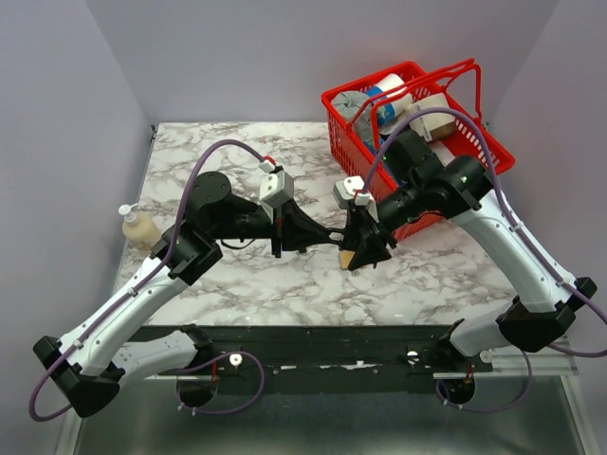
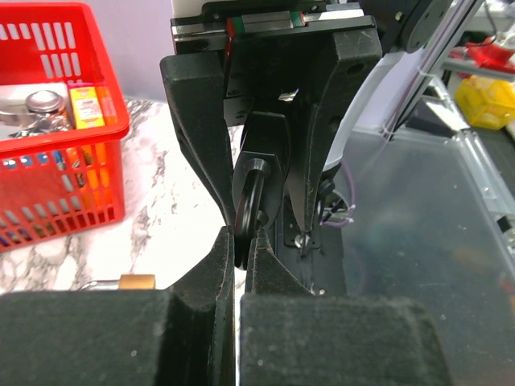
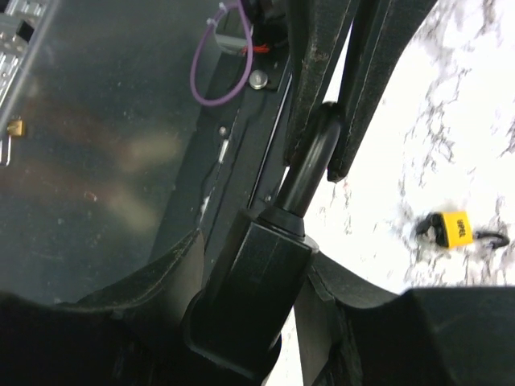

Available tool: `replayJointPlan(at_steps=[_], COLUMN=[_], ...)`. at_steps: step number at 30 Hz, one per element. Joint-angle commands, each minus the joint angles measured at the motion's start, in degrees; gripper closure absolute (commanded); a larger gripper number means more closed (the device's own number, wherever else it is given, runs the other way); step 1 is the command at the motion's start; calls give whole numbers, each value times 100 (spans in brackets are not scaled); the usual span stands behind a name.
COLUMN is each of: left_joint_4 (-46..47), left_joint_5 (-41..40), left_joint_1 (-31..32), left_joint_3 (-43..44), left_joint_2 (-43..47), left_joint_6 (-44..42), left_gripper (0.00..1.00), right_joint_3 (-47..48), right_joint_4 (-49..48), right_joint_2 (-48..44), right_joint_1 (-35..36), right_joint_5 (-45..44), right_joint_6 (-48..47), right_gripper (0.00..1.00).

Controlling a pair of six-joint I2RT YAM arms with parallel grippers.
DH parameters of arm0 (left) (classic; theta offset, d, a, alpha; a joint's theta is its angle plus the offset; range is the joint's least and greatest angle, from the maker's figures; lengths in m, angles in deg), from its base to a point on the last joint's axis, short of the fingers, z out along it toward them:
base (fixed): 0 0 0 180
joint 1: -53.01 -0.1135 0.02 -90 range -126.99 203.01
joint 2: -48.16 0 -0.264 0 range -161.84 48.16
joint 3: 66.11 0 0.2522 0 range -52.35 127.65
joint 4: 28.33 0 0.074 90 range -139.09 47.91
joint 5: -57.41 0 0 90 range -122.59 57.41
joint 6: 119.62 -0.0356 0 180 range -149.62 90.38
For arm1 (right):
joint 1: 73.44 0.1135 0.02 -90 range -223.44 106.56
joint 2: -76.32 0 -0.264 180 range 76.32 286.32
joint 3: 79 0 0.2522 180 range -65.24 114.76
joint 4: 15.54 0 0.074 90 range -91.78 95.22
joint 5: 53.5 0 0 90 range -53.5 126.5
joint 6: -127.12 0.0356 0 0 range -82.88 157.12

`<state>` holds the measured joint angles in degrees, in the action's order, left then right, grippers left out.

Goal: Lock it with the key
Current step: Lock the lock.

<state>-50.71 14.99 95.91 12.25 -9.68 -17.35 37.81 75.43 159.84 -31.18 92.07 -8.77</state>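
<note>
A black padlock is held in the air between both grippers over the middle of the marble table (image 1: 237,161). My right gripper (image 1: 365,248) is shut on the padlock's black body (image 3: 253,297). My left gripper (image 1: 332,234) is shut on its black shackle (image 2: 248,201), pinched at the fingertips; the shackle also shows in the right wrist view (image 3: 310,161). A small yellow piece with a black loop (image 3: 451,229) lies on the table just below the grippers and shows in the right wrist view. I cannot tell whether it is the key.
A red basket (image 1: 493,156) with tins and packets stands at the back right, close behind the right arm; it also shows in the left wrist view (image 2: 105,88). A small pump bottle (image 1: 139,227) stands at the table's left edge.
</note>
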Motion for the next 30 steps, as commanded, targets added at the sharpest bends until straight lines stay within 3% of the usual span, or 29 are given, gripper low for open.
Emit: replayJointPlan(at_steps=[1,8,15,18,22,26,30], left_joint_4=[1213,1320,239,-50,-219,-298,-683], left_joint_5=[841,815,1034,1070,1035,1105,1114], left_joint_1=[852,897,-306,-773,-1107,-1467,-1626], left_joint_3=[-492,-510,-44,79,132,106,220], left_joint_2=[-737,-711,-359,-201,-43,10,1], left_joint_6=[723,873,565,470,434,426,170], left_gripper=[100,100,100,100,100,100,100], right_joint_3=[295,392,-249,-469,-662,-865,-1128], right_joint_4=[-3299,-3177,-3080,-3177,-3212,-3230,-3203], right_joint_2=[489,551,147,50,-29,-126,-310], right_joint_1=[283,283,204,125,-86,-200,-297], right_joint_5=[797,762,174,33,33,-99,-327], right_joint_6=[54,28,377,982,1494,1837,1873], right_gripper=[99,99,99,83,48,30,26])
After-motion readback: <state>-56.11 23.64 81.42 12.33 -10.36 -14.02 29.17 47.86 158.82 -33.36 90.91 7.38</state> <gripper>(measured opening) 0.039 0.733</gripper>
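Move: The black lock is held between both hands: the left fingers pinch its shackle, with the body about 4 cm to the left hand's right and 4 cm lower. That body sits at the right hand's own fingertips. On the table, some 31 cm below the right hand, the brass padlock lies about 15 cm ahead of it and 3 cm to its right; the yellow lock is about 17 cm ahead and 9 cm to its left. Back and to the right by about 1 cm, both hands first shift together, the left bearing on the lock through the shackle; then both swing forward and left. From its start the left hand ends some 5–6 cm that way and slightly lower, still pinching the shackle. The right ends about 6–7 cm off, turning some 10 degrees clockwise, and late on opens its fingers and lets go of the body. ##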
